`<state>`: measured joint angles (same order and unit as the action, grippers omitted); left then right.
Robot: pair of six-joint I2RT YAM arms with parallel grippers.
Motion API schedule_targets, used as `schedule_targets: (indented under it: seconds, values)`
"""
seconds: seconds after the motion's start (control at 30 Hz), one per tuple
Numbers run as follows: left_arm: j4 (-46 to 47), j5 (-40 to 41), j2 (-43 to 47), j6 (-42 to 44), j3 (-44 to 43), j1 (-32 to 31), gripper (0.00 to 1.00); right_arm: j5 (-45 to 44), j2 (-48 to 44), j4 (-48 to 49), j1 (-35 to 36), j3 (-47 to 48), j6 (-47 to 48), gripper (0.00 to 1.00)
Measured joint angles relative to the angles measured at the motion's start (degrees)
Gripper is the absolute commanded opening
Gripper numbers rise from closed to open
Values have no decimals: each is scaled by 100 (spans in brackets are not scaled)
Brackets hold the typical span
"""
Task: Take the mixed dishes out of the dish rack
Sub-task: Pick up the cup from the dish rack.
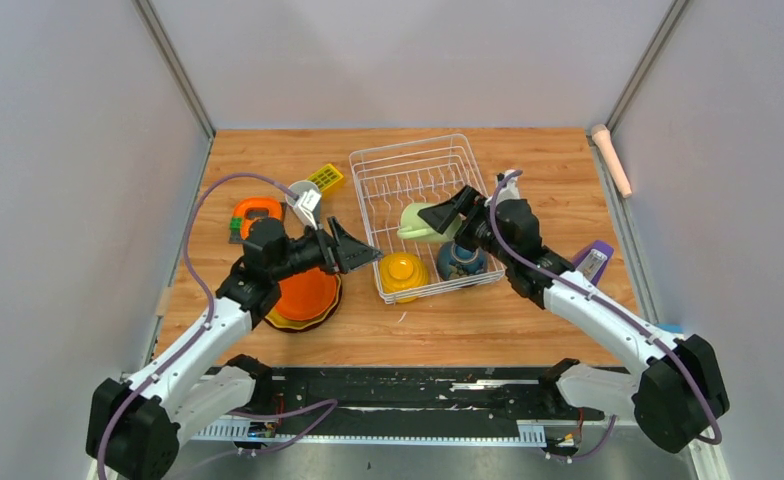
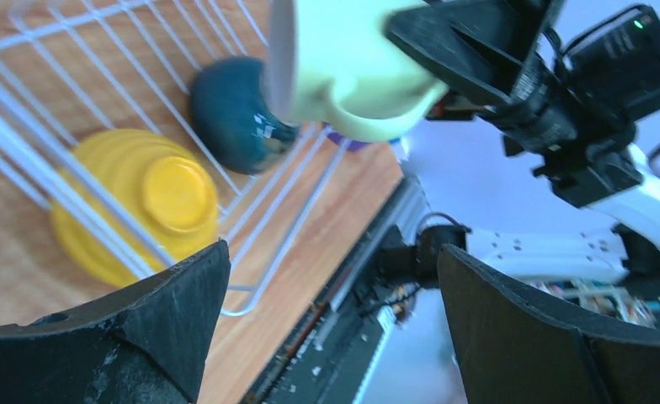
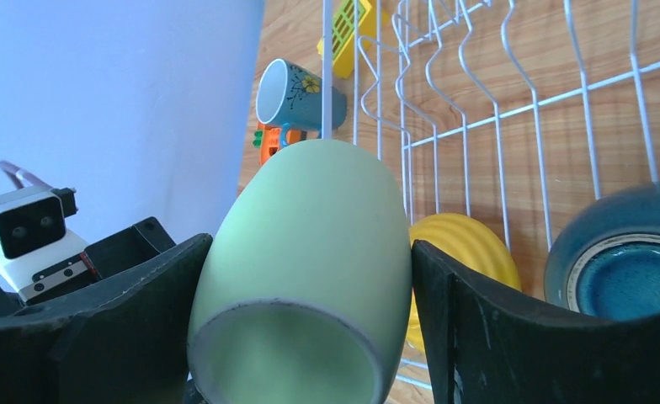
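Note:
The white wire dish rack (image 1: 408, 175) stands at the table's middle back. My right gripper (image 1: 446, 214) is shut on the pale green mug (image 1: 415, 226), holding it on its side over the rack. In the right wrist view both fingers press the pale green mug (image 3: 310, 252). A yellow bowl (image 1: 404, 274) and a dark bowl (image 1: 461, 260) lie in the rack's near end. My left gripper (image 1: 356, 252) hangs open and empty by the rack's left side, near the yellow bowl (image 2: 141, 202). Orange and dark plates (image 1: 306, 297) are stacked on the table under the left arm. A blue mug (image 3: 297, 94) lies left of the rack.
A yellow studded brick (image 1: 325, 178) and an orange round gadget (image 1: 256, 214) sit left of the rack. A pale pink cylinder (image 1: 613, 160) lies along the right wall, with a purple piece (image 1: 593, 257) nearer. Grey walls close in three sides.

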<state>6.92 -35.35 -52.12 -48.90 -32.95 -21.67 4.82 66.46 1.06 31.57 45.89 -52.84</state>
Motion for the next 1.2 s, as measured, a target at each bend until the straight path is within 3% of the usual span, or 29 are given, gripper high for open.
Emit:
schedule_targets:
  seconds: [0.27,0.53,0.83,1.03,1.2]
  values:
    - [527,428,-326,-721,-109,-903,100,-498,-278,1274,573,-699,221,0]
    - [1106,623,-800,-1185,-140,-1102,97,-1237,-603,2706,1185,-1346,831,0]
    - [2061,398,-1117,-1709,-101,-1158,92,-1443,-509,3834,1552,-1639,1410,0]
    - [2249,389,-1106,-1812,-50,-1158,76,-1333,-367,4404,1729,-1740,1727,0]
    - [2450,203,-1113,-1930,-48,-1161,46,-1268,-293,4656,1749,-1794,1930,0]
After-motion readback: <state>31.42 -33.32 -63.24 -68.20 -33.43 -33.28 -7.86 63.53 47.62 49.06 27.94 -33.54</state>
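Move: The cup in the right gripper is the left hand's goal, about 12 cm to its right, 6 cm ahead and roughly level. The yellow bowl is some 7 cm right, 2 cm back and 16 cm below the left hand. The left fingers lie about 13 cm to the right hand's left, 6 cm back, near its height; the teal bowl is 8 cm right, 6 cm back and 15 cm below the right hand. The right hand keeps its grip on the cup and brings it left, back and up, about 5 cm each way, towards the left gripper, while its fingers tip upwards by some 35 degrees. The left hand comes to meet it, going right by about 7 cm and up by 4 with a slight roll, then late on closes its wide-open fingers partway around the cup's handle. ##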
